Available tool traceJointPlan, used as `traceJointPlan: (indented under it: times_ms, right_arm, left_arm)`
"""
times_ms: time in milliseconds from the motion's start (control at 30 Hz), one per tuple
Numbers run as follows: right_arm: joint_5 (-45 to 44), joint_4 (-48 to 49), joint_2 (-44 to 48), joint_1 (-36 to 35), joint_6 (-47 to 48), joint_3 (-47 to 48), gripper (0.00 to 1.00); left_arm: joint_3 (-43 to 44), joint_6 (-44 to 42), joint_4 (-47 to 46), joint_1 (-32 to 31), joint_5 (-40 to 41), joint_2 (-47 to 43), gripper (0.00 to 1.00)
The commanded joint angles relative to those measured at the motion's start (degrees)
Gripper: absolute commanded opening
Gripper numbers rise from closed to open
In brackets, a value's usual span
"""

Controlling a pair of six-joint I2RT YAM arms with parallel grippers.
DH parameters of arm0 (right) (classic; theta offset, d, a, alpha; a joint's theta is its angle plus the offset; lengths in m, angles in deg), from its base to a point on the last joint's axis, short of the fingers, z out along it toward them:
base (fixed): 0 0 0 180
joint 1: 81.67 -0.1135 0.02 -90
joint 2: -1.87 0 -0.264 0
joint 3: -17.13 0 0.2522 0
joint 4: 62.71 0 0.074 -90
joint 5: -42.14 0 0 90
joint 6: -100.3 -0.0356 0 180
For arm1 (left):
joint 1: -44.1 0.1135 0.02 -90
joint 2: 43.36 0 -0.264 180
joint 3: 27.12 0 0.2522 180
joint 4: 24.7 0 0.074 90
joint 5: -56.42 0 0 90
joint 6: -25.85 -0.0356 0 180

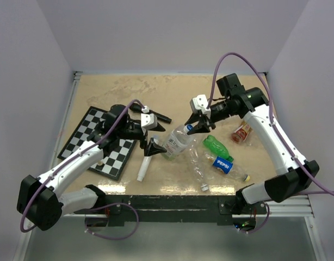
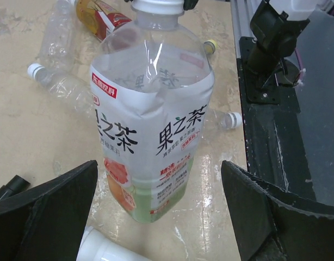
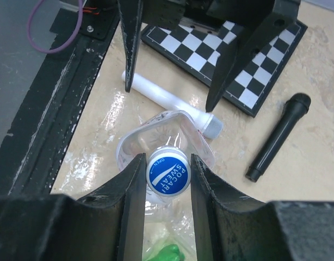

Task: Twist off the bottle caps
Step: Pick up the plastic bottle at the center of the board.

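A clear drink bottle (image 1: 178, 140) with a Chinese label hangs tilted in the air above the middle of the table. My right gripper (image 3: 167, 163) is shut on its bottle cap (image 3: 167, 174), which has a blue top and a white rim. The fingers (image 3: 135, 185) press the cap from both sides. My left gripper (image 2: 159, 168) is open, with a finger standing off each side of the bottle's (image 2: 150, 119) lower half, neither touching it. The cap's white rim (image 2: 157, 5) shows at the top edge of the left wrist view. Other bottles lying nearby carry white caps (image 2: 34, 69) (image 2: 235, 119).
A chessboard (image 1: 96, 141) lies at the left, a white microphone (image 1: 144, 166) beside the left gripper and a black microphone (image 1: 153, 115) behind it. A green bottle (image 1: 217, 147), a Pepsi bottle (image 1: 224, 165), a crushed clear bottle (image 1: 198, 171) and an orange-labelled bottle (image 1: 242, 132) lie at the right.
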Motion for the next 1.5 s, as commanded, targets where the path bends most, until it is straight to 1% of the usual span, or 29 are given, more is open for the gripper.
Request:
traceJointPlan:
  times_ms: [0,100,267,500,833,1067,1300,1467]
  right_arm:
    - [0.3,-0.9,3.1,-4.1,5.9,0.6,0.0]
    - [0.3,-0.9,3.4,-7.0,6.0,1.5,0.0]
    - [-0.3,-0.9,4.1,-10.9,5.3,1.3,0.0]
    - [-1.1,-0.9,4.6,-11.9,5.8,0.6,0.0]
    - [-3.8,-0.9,4.5,-16.2,7.3,-0.1,0.0]
    - [-4.2,-0.9,4.8,-17.2,9.4,-0.8,0.0]
    - [-3.9,-1.0,4.9,-18.6,9.9,-1.1,0.0]
    - [-2.7,-1.0,5.5,-19.3,10.7,-2.2,0.0]
  left_arm:
    - [-1.3,-9.0,-2.5,0.4,-5.1,-1.8,1.0]
    - [-2.0,-10.9,-2.2,0.4,-5.7,-2.5,1.0]
    - [-4.1,-11.5,-3.0,0.4,-6.7,-4.6,1.0]
    - [-10.3,-11.0,-8.7,0.2,-6.9,-10.7,1.0]
    - [-12.0,-15.9,-5.6,-0.1,-4.3,-13.9,1.0]
    - [-14.0,-15.6,-6.6,-0.5,-5.7,-15.3,1.0]
    - [-15.5,-16.5,-6.9,-0.7,-4.6,-17.7,1.0]
    - [-15.8,-17.0,-7.0,-0.8,-5.9,-17.4,1.0]
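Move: About 7 cm to the right of the open left fingers, 1 cm back and roughly level, hangs the middle of the plastic bottle. The black microphone lies some 13 cm ahead and 6 cm left, the white microphone 7 cm back and 7 cm left, both about 20 cm below. From the right hand, already gripping the cap, the bottle's middle is 4 cm back, 4 cm left and 8 cm below; the left gripper is 4 cm back, 11 cm left and 7 cm below. Carrying the bottle by its cap, the right hand goes back about 8 cm and some 5 cm left, fast at first, then creeping, turning about 20 degrees counter-clockwise towards the left gripper. The left hand gives ground more slowly, 5 cm back and a little left, rolling so its forward side rises, its fingers wide open and framing the bottle's body. ##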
